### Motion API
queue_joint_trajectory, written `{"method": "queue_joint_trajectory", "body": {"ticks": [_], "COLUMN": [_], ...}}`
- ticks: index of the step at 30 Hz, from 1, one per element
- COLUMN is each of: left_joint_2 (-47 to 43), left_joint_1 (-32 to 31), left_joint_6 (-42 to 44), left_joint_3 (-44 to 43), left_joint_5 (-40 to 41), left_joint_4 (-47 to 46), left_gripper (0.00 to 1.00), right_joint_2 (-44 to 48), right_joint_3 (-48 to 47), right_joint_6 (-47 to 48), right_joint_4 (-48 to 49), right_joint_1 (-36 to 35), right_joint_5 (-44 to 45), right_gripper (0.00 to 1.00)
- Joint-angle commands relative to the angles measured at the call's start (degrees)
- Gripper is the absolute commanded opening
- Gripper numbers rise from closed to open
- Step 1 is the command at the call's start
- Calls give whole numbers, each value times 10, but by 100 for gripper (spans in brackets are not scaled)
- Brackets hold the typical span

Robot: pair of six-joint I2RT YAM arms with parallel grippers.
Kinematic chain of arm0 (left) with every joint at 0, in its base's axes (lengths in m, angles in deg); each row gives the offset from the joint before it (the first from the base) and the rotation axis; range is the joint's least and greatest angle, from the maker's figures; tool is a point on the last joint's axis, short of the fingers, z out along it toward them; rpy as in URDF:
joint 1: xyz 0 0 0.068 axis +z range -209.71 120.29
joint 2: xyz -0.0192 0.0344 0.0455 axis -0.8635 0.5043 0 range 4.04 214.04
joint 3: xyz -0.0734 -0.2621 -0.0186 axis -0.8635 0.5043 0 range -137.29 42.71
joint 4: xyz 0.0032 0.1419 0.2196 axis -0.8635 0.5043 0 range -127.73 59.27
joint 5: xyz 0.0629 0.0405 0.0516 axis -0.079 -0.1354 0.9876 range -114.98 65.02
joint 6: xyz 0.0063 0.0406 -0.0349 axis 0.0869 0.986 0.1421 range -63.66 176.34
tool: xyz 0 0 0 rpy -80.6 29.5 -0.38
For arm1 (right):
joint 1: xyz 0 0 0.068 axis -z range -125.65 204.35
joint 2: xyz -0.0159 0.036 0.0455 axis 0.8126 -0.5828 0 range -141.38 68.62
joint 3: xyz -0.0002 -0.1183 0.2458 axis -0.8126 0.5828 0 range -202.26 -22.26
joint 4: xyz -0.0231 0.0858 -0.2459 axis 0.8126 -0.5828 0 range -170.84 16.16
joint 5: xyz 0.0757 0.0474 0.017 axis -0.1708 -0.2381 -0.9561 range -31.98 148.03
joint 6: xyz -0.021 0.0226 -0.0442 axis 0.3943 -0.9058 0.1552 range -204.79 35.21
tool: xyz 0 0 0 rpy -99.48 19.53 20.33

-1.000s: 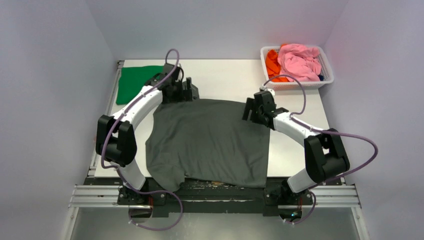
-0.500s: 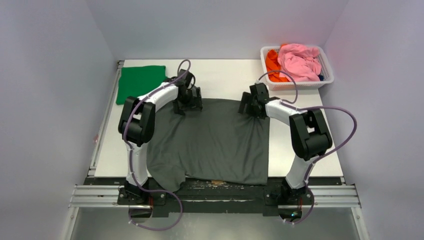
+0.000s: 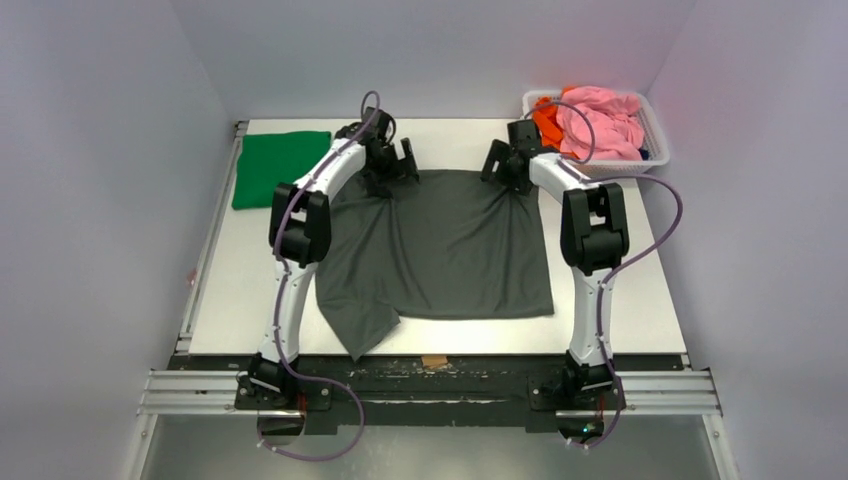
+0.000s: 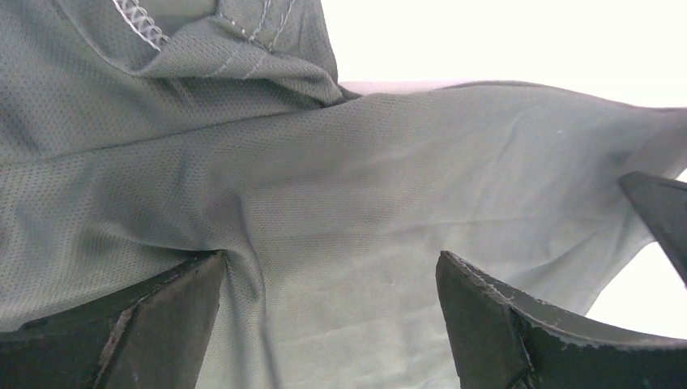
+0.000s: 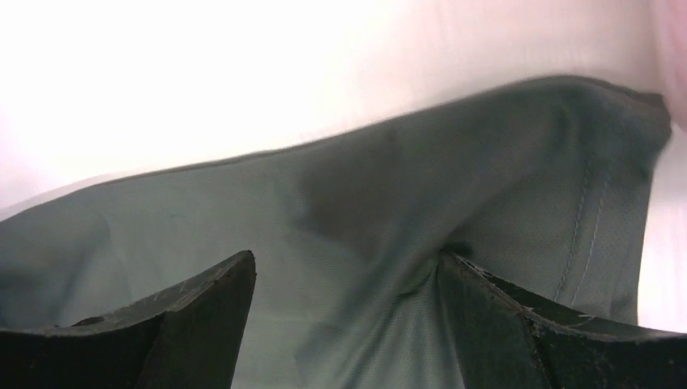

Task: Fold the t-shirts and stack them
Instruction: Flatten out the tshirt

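Note:
A dark charcoal-grey t-shirt [image 3: 450, 250] lies spread on the white table, one sleeve trailing at the near left. Both arms reach out to its far edge. My left gripper [image 3: 393, 168] stands open at the far left corner, fingertips pressed on the cloth [image 4: 348, 186], which creases at the left finger [image 4: 162, 316]. My right gripper [image 3: 505, 163] is open at the far right corner, and grey fabric [image 5: 364, 194] bunches against its right finger [image 5: 502, 324]. A bright green t-shirt [image 3: 280, 167] lies folded at the far left.
A white mesh basket [image 3: 655, 152] at the far right corner holds pink cloth [image 3: 602, 118] and orange cloth. A bare strip of table [image 3: 240, 290] runs left of the grey shirt. The metal rail [image 3: 430, 392] lines the near edge.
Both arms have stretched toward the far side, and the grey shirt has slid with them, off the near edge and fully onto the table. The jaws stayed wide apart.

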Motion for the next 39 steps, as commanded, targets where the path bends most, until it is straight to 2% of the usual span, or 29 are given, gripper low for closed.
{"method": "queue_joint_trajectory", "body": {"ticks": [1,4,8,12,15,20,28,34,39], "left_joint_2": [63,80,88,36,-37,-198,-473,-669,-799], "left_joint_1": [31,49,57,54,50,31,-34,-110,-131], "left_joint_6": [-47,-71,-58,-36,-14,17,24,-28,-93], "left_joint_3": [-82,-101,-127,-100,-50,102,429,655,819], "left_joint_5": [-46,-73,-95,-104,-91,-52,39,107,140], "left_joint_4": [-7,-43,-45,-49,-46,-55,-79,-86,-50], "left_gripper": [100,100,100,100,100,100,100,100,98], "right_joint_2": [-99,-128,-131,-88,-35,59,159,218,264], "right_joint_3": [-99,-147,-166,-138,-94,-8,117,153,189], "right_joint_6": [31,39,46,62,82,92,102,104,100], "right_joint_4": [-52,-60,-62,-54,-41,-25,9,62,71], "right_joint_1": [12,15,18,18,13,3,1,-2,-16], "right_joint_5": [-15,-13,-9,-4,-12,-12,-43,-24,-16], "right_gripper": [82,82,82,83,83,85,86,87,87]}}
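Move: Both grippers rest wide open on the grey t-shirt near its far edge. The near-left sleeve, next for the left hand, lies roughly 38 cm back and 6 cm left, with the green folded shirt level with the hand and some 21 cm left. The shirt's far-right corner lies about 4 cm ahead of the right hand and 7 cm to its right; the laundry basket is roughly 10 cm ahead and 17 cm right. With fingertips already on the cloth, both open grippers push its far edge about 5 cm forward, then stop. The left comes off the cloth and arcs high and back some 33 cm, already sinking again over the near-left sleeve. The right skims low back about 11 cm, then lifts clear some 8 cm, its fingers tipping slightly up; neither gripper closes. ##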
